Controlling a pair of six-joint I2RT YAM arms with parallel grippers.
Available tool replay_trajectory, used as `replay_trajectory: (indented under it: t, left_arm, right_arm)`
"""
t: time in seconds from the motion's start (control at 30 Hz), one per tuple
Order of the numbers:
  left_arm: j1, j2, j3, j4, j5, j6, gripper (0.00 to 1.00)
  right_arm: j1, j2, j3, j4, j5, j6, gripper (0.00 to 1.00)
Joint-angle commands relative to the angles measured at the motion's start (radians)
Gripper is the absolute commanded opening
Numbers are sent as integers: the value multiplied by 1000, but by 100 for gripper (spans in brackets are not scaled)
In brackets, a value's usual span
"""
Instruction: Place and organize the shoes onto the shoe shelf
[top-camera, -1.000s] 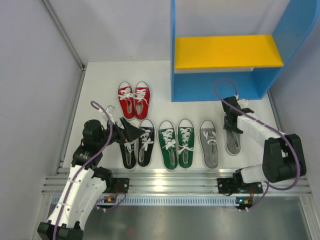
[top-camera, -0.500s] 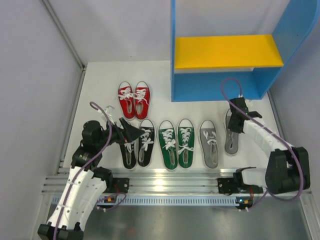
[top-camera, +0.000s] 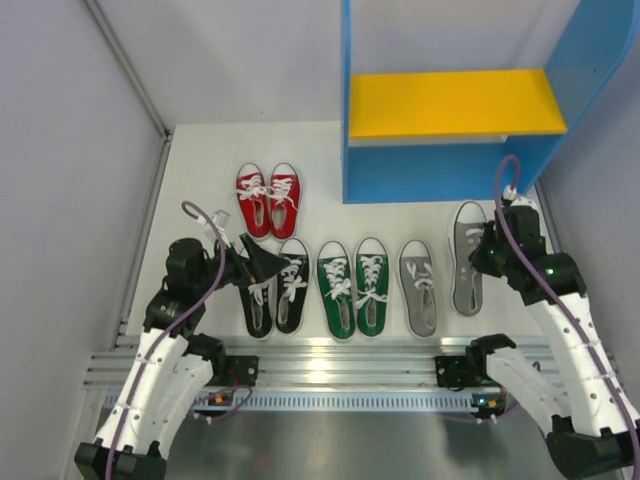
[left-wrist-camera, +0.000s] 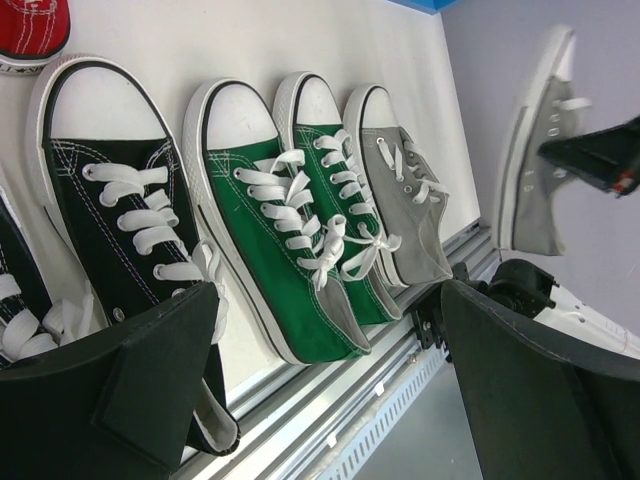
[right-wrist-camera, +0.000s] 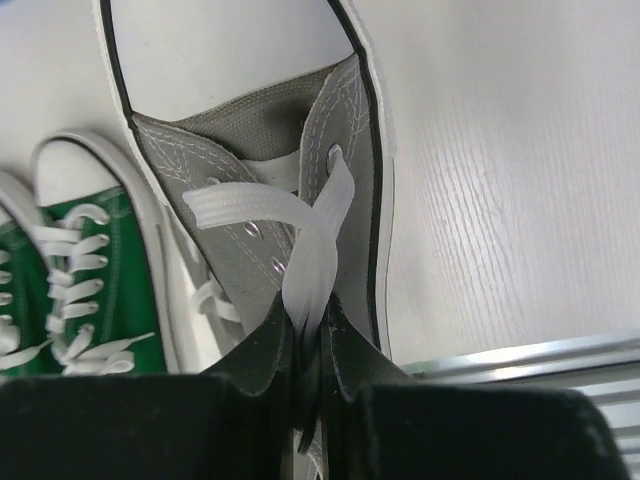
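My right gripper (top-camera: 484, 256) is shut on the white laces and tongue of one grey shoe (top-camera: 467, 262), which hangs tilted off the floor in front of the shoe shelf (top-camera: 345, 110), a blue unit with a yellow board (top-camera: 455, 103). In the right wrist view the jaws (right-wrist-camera: 312, 330) pinch the lace of that grey shoe (right-wrist-camera: 250, 190). Its mate (top-camera: 418, 288) lies flat beside the green pair (top-camera: 353, 286). My left gripper (top-camera: 262, 266) hovers open over the black pair (top-camera: 274, 288), holding nothing. The red pair (top-camera: 268, 200) lies behind them.
An aluminium rail (top-camera: 330, 365) runs along the table's near edge, just behind the shoes' heels. White walls close in on both sides, with a slanted metal post (top-camera: 125, 65) at the left. The shelf's right blue wall (top-camera: 590, 70) stands close to my right arm.
My right gripper has closed on the grey shoe's laces. That arm then swung out to the right and raised the shoe off the floor. The left arm has stayed still.
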Motion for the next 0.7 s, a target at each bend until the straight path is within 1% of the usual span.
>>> replay_trajectory:
  t: [0.0,0.13,0.3,0.4,0.43,0.5,0.53,0.57,0.63,0.67]
  left_arm:
    - [-4,15,44,15,-3,5,98]
    - [-4,18,57,13,-8,14,98]
    - [-4,27,80,13,-8,21,98]
    - [-4,38,98,13,-5,27,98]
    - [-4,39,104,13,-6,34,98]
    - [-4,44,121,13,0,42,98]
    - [-4,44,124,13,-2,48,98]
    - [-5,46,129,13,0,48,98]
    - [-4,46,129,13,3,51,98]
    - [-4,44,127,13,6,50,98]
  right_arm:
    - [9,-48,196,-14,-2,-64,0]
    - [11,-8,334,20,26,-112,0]
    - [11,145,526,109,116,-191,0]
    - [9,232,601,215,198,-248,0]
    - [9,254,617,282,221,-268,0]
    - [9,324,675,342,290,-317,0]
    - [9,347,692,400,308,-337,0]
    - [5,398,734,426,334,-383,0]
    - [-3,455,790,454,360,-424,0]
    - [-15,516,852,469,371,-447,0]
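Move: The right hand already hangs the second gray shoe in the air. The middle of the yellow shelf board lies about 33 cm ahead, 4 cm left and some 5 cm above that hand; the blue right side wall is equally far ahead, about 20 cm to its right. The other gray shoe stands on the table about 10 cm left, 1 cm ahead and 15 cm below. From the left hand the board is roughly 33 cm ahead, 40 cm right, 3 cm higher. Up first, almost straight, then forward while still climbing, the right hand carries the gray shoe towards the right half of the yellow board, about 20 cm higher and 15 cm farther out. The fingers keep their pinch at the laces as the wrist tips them upward some 25 degrees and rolls the hand's left side down. The open left hand rises slightly. ##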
